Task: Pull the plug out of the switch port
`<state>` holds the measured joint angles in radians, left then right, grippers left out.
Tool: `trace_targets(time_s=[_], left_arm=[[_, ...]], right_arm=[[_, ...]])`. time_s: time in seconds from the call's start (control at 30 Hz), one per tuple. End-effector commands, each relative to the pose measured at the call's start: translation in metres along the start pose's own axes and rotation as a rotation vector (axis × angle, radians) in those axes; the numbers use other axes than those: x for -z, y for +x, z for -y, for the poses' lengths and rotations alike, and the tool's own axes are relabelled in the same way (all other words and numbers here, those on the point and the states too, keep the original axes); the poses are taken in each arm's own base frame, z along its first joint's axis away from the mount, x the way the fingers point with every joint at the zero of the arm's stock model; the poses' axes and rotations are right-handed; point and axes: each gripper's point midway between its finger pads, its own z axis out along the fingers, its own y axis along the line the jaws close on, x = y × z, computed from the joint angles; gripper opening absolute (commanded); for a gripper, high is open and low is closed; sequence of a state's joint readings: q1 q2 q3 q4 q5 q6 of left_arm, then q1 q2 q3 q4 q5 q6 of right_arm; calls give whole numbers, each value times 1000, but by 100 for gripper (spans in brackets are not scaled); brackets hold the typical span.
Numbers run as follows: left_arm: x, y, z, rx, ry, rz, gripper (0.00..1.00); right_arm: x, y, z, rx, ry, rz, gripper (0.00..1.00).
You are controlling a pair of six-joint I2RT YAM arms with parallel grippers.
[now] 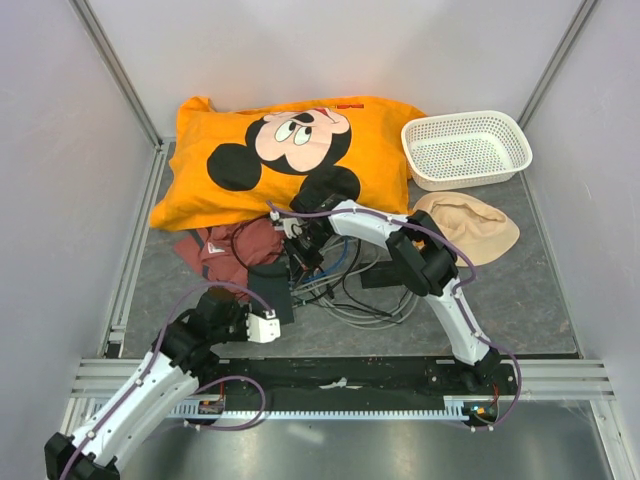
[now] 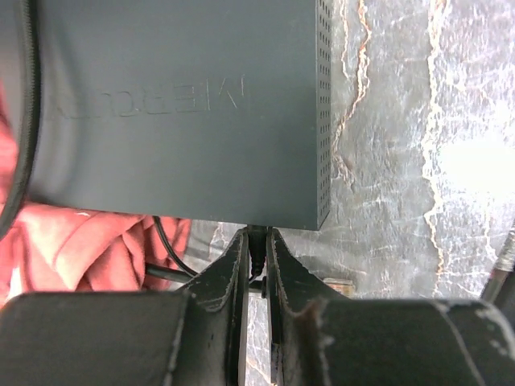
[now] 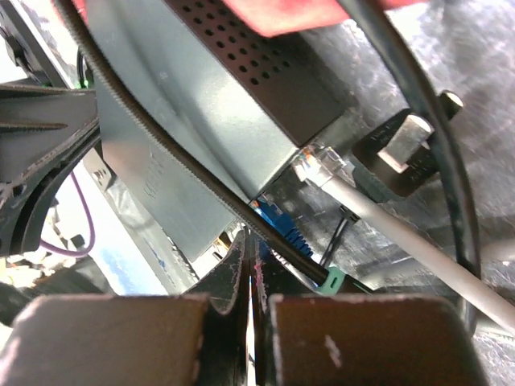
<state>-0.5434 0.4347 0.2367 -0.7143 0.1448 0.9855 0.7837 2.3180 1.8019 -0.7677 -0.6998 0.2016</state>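
Note:
The dark grey switch box (image 1: 268, 287) lies by the red cloth, and its top face fills the upper left of the left wrist view (image 2: 177, 104). My left gripper (image 1: 267, 310) (image 2: 257, 241) is shut on the box's near edge. The right wrist view shows the box's port side (image 3: 201, 121). A blue plug (image 3: 278, 227) and a clear plug on a grey cable (image 3: 322, 170) sit in its ports. A black cable (image 3: 193, 181) crosses in front of them. My right gripper (image 1: 300, 245) (image 3: 253, 245) is shut with its tips just left of the blue plug and nothing visible between them.
An orange Mickey Mouse pillow (image 1: 290, 160) lies at the back with a white basket (image 1: 465, 148) to its right. A beige cloth (image 1: 470, 222), a red garment (image 1: 235, 250) (image 2: 72, 245), a black adapter brick (image 1: 385, 273) and tangled cables (image 1: 350, 298) surround the box.

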Motion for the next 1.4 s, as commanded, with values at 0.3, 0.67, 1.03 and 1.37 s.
trace_targets(time_s=[0.3,0.67,1.03,1.37], left_arm=[[-39,-40,-32,-207,-186,261,2],[-49,-83,-70,-151,-178,368,2],[-48,-79,-72,-63,-176,339,1],[-50,-67,-72,-41,-192,292,2]], right_arm=[[53,-48,3,254,236,166,0],[73,-107,-9,311,383,328,84],[17,-74,2,327,504,216,98],[-14,-50,44,300,686,136,98]])
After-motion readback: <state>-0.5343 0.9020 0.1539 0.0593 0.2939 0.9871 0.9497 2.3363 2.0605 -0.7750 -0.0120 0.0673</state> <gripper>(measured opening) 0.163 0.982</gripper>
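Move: My left hand still pinches the black plug at the near edge of the switch, whose middle is about 5 cm ahead and 5 cm to the right, at hand height. From my right hand, closed, the switch is some 7 cm left and 4 cm back, 2 cm lower. The blue plug sits almost under those fingertips, 1 cm back, 1 cm left, 2 cm below; the red cloth is roughly 14 cm left and 5 cm ahead. Keeping my pinch on the black plug, I send my left hand about 6 cm forward and as far right, towards the far side of the switch's old spot, then hold it there. My right hand lifts forward off the port side, opens wide, then sinks again and drifts left beside the switch and cloth, its fingertips swinging some 40 degrees forward. ##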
